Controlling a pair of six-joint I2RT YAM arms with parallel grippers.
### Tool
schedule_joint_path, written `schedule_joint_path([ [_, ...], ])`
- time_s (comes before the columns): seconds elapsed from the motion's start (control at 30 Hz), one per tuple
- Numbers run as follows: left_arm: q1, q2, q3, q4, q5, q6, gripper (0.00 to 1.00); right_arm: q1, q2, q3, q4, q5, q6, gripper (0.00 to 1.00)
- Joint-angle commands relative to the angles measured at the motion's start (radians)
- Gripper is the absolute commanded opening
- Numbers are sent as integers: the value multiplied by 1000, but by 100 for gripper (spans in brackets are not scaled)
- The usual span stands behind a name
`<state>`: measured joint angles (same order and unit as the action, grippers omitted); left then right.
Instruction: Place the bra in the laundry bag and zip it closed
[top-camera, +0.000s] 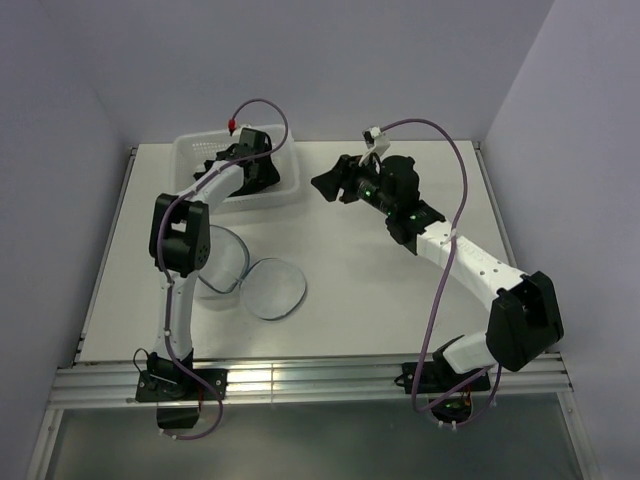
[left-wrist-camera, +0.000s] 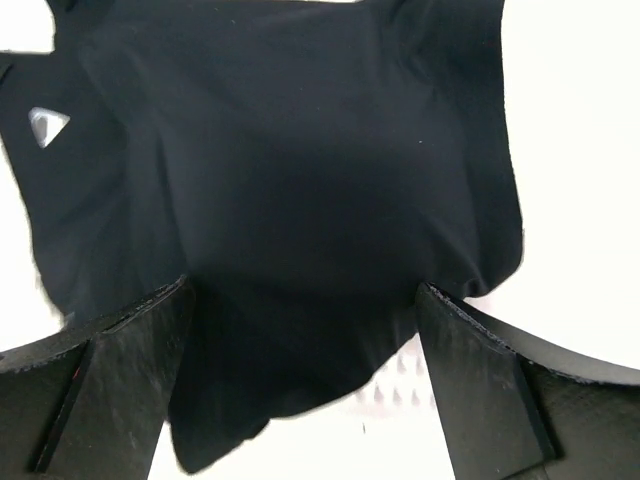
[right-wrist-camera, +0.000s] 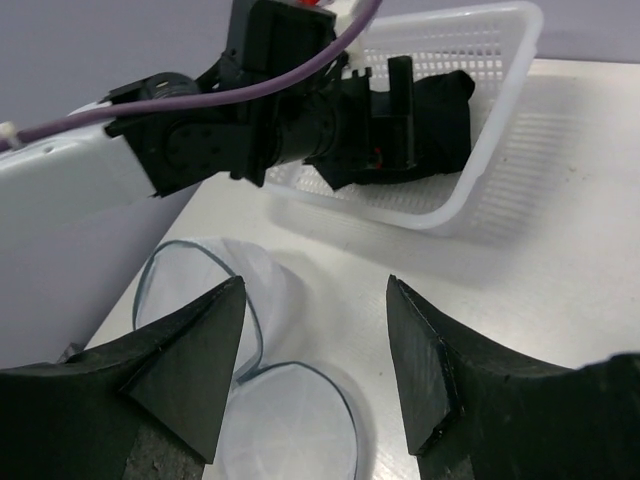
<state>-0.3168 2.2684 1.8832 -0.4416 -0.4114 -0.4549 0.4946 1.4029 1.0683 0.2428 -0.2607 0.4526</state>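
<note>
The black bra (left-wrist-camera: 280, 150) lies in the white basket (top-camera: 192, 150) and fills the left wrist view. My left gripper (left-wrist-camera: 305, 290) is open, reaching down into the basket with its fingers either side of the fabric; it also shows in the top view (top-camera: 258, 170). The right wrist view shows the bra (right-wrist-camera: 445, 105) beside that gripper. The laundry bag (top-camera: 225, 262) lies open on the table, its round mesh flap (top-camera: 273, 288) folded out. My right gripper (top-camera: 320, 184) is open and empty above the table, right of the basket, with the bag (right-wrist-camera: 190, 290) below its fingers (right-wrist-camera: 190, 360).
The perforated basket (right-wrist-camera: 500, 130) stands at the table's back left near the wall. Grey walls close in the left, back and right sides. The left arm's forearm (top-camera: 205, 190) crosses above the bag's far side.
</note>
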Motion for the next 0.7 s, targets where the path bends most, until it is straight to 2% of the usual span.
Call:
schedule_joint_path([
  [0.0, 33, 35, 63, 70, 17, 30, 99, -4, -36, -24, 59, -63, 0, 66],
  [0.1, 38, 40, 54, 118, 26, 45, 96, -4, -33, -27, 59, -75, 0, 66],
  [0.2, 38, 22, 21, 187, 39, 64, 77, -1, -25, -25, 66, -92, 8, 66],
  [0.23, 39, 17, 8, 199, 40, 68, 59, 2, -22, -24, 62, -94, 6, 66],
  [0.3, 39, 3, 1, 219, 45, 76, 39, 5, -21, -21, 58, -91, 1, 66],
  [0.33, 38, -3, -9, 225, 45, 79, 20, 5, -19, -19, 53, -91, 1, 66],
  [0.4, 38, -26, -16, 230, 31, 82, 1, 7, -21, -16, 53, -87, 0, 66],
  [0.57, 38, -127, -93, 287, 28, 71, 0, 15, -4, -5, 53, -92, 3, 66],
  [0.67, 36, -243, -125, 308, 34, 71, 0, 16, 10, -1, 61, -92, 9, 66],
])
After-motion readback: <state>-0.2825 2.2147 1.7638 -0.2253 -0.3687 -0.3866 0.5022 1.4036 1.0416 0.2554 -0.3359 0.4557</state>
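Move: The bra lies in the white basket right under the left fingers, its middle some 3 cm ahead, 2 cm to the left and 3 cm below. The laundry bag's open body stands about 26 cm back and 5 cm left of that hand; the bag's round flap lies roughly 33 cm back and 10 cm right. From the right hand the bra is some 21 cm ahead, 30 cm left and 24 cm down. The bra's black cloth is what the wide-open left fingers slide onto, going about 3 cm forward and slightly left and down in the basket, then shutting fully to pinch a fold between them. With the fold held, the hand draws back some 1.5 cm and starts up by about 2 cm, fingertips tilting up slightly. ##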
